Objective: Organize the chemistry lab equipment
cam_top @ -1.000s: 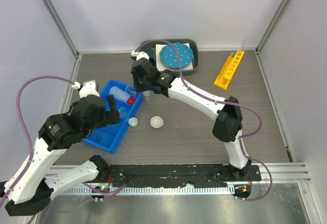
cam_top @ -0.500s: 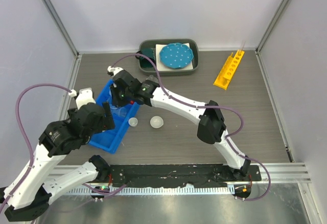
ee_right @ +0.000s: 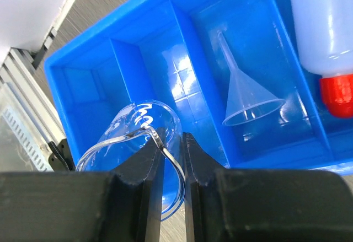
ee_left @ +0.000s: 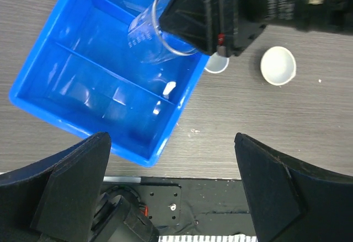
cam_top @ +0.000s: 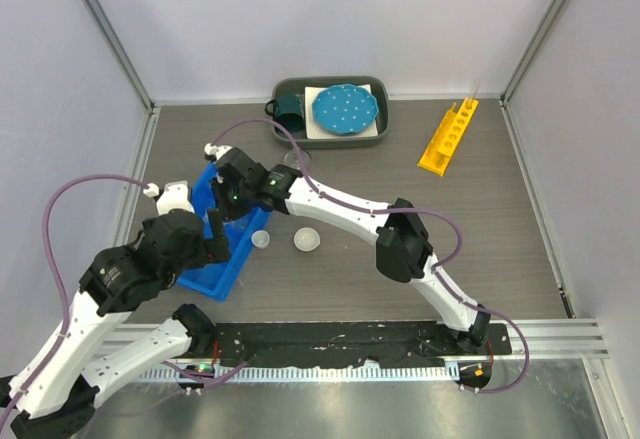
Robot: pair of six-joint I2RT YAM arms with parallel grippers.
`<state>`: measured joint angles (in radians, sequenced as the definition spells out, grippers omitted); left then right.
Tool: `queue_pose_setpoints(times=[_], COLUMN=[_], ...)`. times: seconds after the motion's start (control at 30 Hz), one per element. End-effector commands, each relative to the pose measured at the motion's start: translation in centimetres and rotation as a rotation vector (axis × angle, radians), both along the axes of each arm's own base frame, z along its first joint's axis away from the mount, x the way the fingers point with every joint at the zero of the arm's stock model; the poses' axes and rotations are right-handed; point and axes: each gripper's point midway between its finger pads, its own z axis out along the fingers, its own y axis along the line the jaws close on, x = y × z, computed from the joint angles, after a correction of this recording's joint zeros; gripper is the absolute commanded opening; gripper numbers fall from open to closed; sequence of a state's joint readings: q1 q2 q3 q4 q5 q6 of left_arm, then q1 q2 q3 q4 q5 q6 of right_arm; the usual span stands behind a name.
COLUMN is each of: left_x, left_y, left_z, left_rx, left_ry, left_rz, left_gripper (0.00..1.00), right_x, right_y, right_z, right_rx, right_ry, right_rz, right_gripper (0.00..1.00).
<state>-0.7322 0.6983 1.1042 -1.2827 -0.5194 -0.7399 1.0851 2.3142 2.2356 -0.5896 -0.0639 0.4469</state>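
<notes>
My right gripper (ee_right: 172,143) is shut on the rim of the clear beaker (ee_right: 124,129), which hangs tilted over the blue compartment bin (ee_right: 83,60). In the bin lie a clear funnel (ee_right: 248,101) and the white squeeze bottle (ee_right: 322,21) with its red nozzle. The left wrist view shows the beaker (ee_left: 151,35) over the bin's middle. Two small round dishes (cam_top: 261,239) (cam_top: 307,240) sit on the table right of the bin. My left gripper (ee_left: 171,143) is open and holds nothing, above the bin's near corner. The yellow test-tube rack (cam_top: 447,136) lies at the far right.
A grey tray (cam_top: 380,134) at the back holds a teal mug (cam_top: 290,109) and a blue white-dotted plate (cam_top: 345,109). The right arm stretches across the table's middle. The black base rail (cam_top: 350,344) runs along the near edge.
The right arm has swung left and nearer with the beaker, from the bin's far side to over its middle. The left arm has come down a little, still open.
</notes>
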Motion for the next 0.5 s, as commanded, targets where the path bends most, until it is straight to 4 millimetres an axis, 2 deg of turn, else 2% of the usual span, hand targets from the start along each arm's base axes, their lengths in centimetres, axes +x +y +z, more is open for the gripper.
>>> queue_pose_setpoints(times=[0.0, 0.17, 0.37, 0.47], left_x=[0.3, 0.6, 2.3, 3.3], left_y=[-2.4, -4.2, -6.1, -6.2], left_z=[1.0, 0.3, 0.5, 0.3], left_rx=[-0.105, -0.121, -0.145, -0.16], left_ry=[-0.053, -0.038, -0.049, -0.055], left_rz=[-0.107, -0.192, -0.242, -0.242], left_gripper=[1.0, 1.0, 1.0, 1.0], right_x=[-1.5, -1.8, -1.9, -2.0], right_y=[1.3, 0.7, -0.1, -0.5], right_z=[1.0, 0.3, 0.0, 0.0], right_rx=[0.054, 0.045, 0.021, 0.013], right_ry=[0.007, 0.01, -0.006, -0.011], right_rz=[0.04, 0.04, 0.035, 0.032], right_gripper=[0.01, 0.01, 0.01, 0.01])
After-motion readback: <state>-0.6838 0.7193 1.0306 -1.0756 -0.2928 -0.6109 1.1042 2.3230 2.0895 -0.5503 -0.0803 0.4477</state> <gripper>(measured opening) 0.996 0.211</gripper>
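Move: Below the right hand, which already pinches the beaker by its rim, the empty third compartment of the blue tray lies about 4 cm back, 4 cm left and 13 cm down. The funnel's compartment is some 3 cm ahead and 2 cm left of that hand; the white cup is 4 cm back and 7 cm right. From the left hand, open and empty, the white cup lies roughly 7 cm ahead, 8 cm right and 21 cm down; the third compartment is 7 cm ahead, 1 cm left. Lowering the beaker about 6 cm towards the empty compartment beside the funnel, the right hand also eases some 2 cm back and keeps its grip on the rim. The left hand swings about 5 cm right, edging forward late, towards the white cup, turning roughly 10 degrees clockwise with its fingers wide open and touching nothing. ##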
